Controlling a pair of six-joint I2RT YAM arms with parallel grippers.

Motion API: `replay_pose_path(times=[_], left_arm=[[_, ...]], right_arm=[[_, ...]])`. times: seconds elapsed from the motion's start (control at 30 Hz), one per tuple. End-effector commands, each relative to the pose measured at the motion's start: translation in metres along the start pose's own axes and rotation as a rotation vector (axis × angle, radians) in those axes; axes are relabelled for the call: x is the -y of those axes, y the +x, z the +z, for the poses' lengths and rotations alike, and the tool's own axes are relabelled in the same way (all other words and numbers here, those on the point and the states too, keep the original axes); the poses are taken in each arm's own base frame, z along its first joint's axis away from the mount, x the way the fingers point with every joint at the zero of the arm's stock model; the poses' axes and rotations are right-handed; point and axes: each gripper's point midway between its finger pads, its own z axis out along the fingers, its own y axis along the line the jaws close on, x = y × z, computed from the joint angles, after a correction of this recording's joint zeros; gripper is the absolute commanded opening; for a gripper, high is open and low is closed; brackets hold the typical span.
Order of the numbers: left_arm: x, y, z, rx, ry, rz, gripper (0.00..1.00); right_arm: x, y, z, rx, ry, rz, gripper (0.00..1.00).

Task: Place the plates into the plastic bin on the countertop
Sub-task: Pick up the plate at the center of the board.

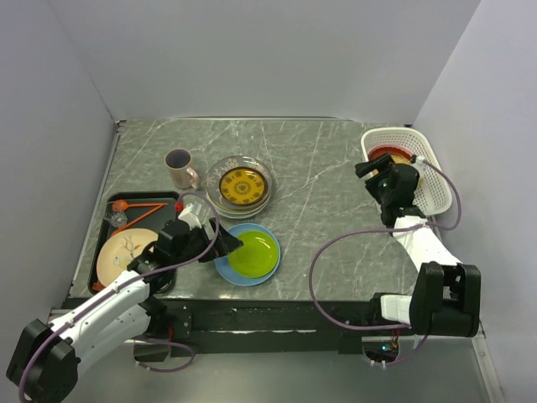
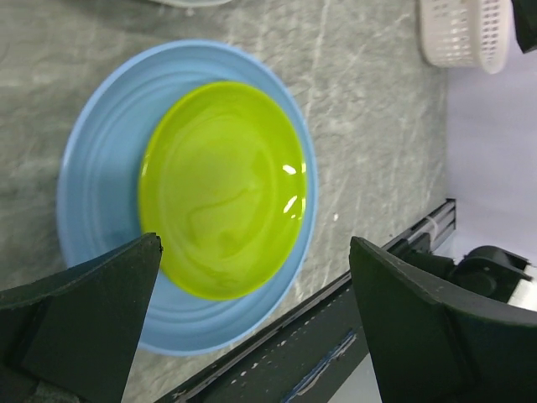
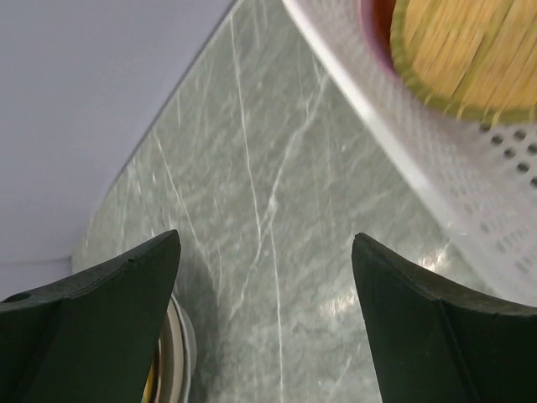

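Note:
A green plate (image 1: 254, 253) lies on a blue plate (image 1: 225, 270) near the front of the countertop (image 1: 319, 193). My left gripper (image 1: 226, 246) hovers open over their left edge; in the left wrist view the green plate (image 2: 222, 189) and blue plate (image 2: 101, 159) lie between its spread fingers (image 2: 254, 243). A stack topped by a yellow-patterned plate (image 1: 242, 185) sits mid-table. A beige branch-motif plate (image 1: 126, 250) rests on the black tray. The white plastic bin (image 1: 426, 172) holds a red plate (image 1: 388, 154). My right gripper (image 1: 367, 170) is open and empty (image 3: 266, 238) beside the bin wall (image 3: 470, 193).
A beige mug (image 1: 179, 168) stands left of the stack. The black tray (image 1: 113, 220) at front left also holds orange utensils. Grey walls close in on the left, back and right. The table's dark front edge (image 2: 336, 336) runs just below the blue plate.

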Motion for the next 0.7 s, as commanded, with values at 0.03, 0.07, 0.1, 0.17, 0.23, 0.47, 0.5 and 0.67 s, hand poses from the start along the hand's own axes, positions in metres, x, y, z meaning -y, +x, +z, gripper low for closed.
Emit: replay_pose_path(times=[0.03, 0.07, 0.1, 0.17, 0.23, 0.47, 0.5, 0.67], left_arm=[[-0.001, -0.006, 0.003, 0.01, -0.038, 0.001, 0.99], [-0.005, -0.004, 0.004, 0.004, -0.05, -0.002, 0.99], [-0.006, -0.004, 0.005, 0.003, -0.051, -0.008, 0.99], [-0.009, -0.001, 0.007, -0.005, -0.057, -0.015, 0.99], [-0.01, 0.001, 0.008, -0.012, -0.056, -0.023, 0.99], [-0.009, -0.002, 0.002, 0.012, -0.064, -0.032, 0.99], [-0.01, -0.003, 0.002, 0.013, -0.067, -0.032, 0.99], [-0.012, -0.003, 0.0, 0.023, -0.08, -0.046, 0.99]], right_arm=[[-0.01, 0.032, -0.011, -0.056, -0.056, -0.054, 0.89], [-0.013, 0.044, -0.015, -0.084, -0.065, -0.071, 0.89], [-0.014, 0.051, -0.017, -0.099, -0.074, -0.078, 0.89], [-0.017, 0.069, -0.024, -0.134, -0.103, -0.09, 0.89], [-0.02, 0.087, -0.031, -0.173, -0.123, -0.103, 0.89], [-0.042, 0.138, -0.052, -0.296, -0.219, -0.119, 0.89], [-0.046, 0.143, -0.053, -0.305, -0.232, -0.123, 0.89], [-0.058, 0.177, -0.066, -0.381, -0.273, -0.138, 0.89]])
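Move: The green plate lies on the larger blue plate, about 38 cm to the left of my right hand, 24 cm back and some 15 cm below. The glass plates are around 42 cm left of that hand and 4 cm back; the white bin I am leaving is about 11 cm to its right, level with it. From my left hand the green plate is roughly 9 cm to the right, 5 cm back and 9 cm below. I swing my empty right hand leftward from the bin's left rim, about 15 cm across the bare counter towards the green plate, drawing it back some 7 cm and sinking about 5 cm early on. It yaws roughly 25 degrees counter-clockwise with the fingers kept open. My left hand, also open, settles about 2 cm lower beside the plates. ##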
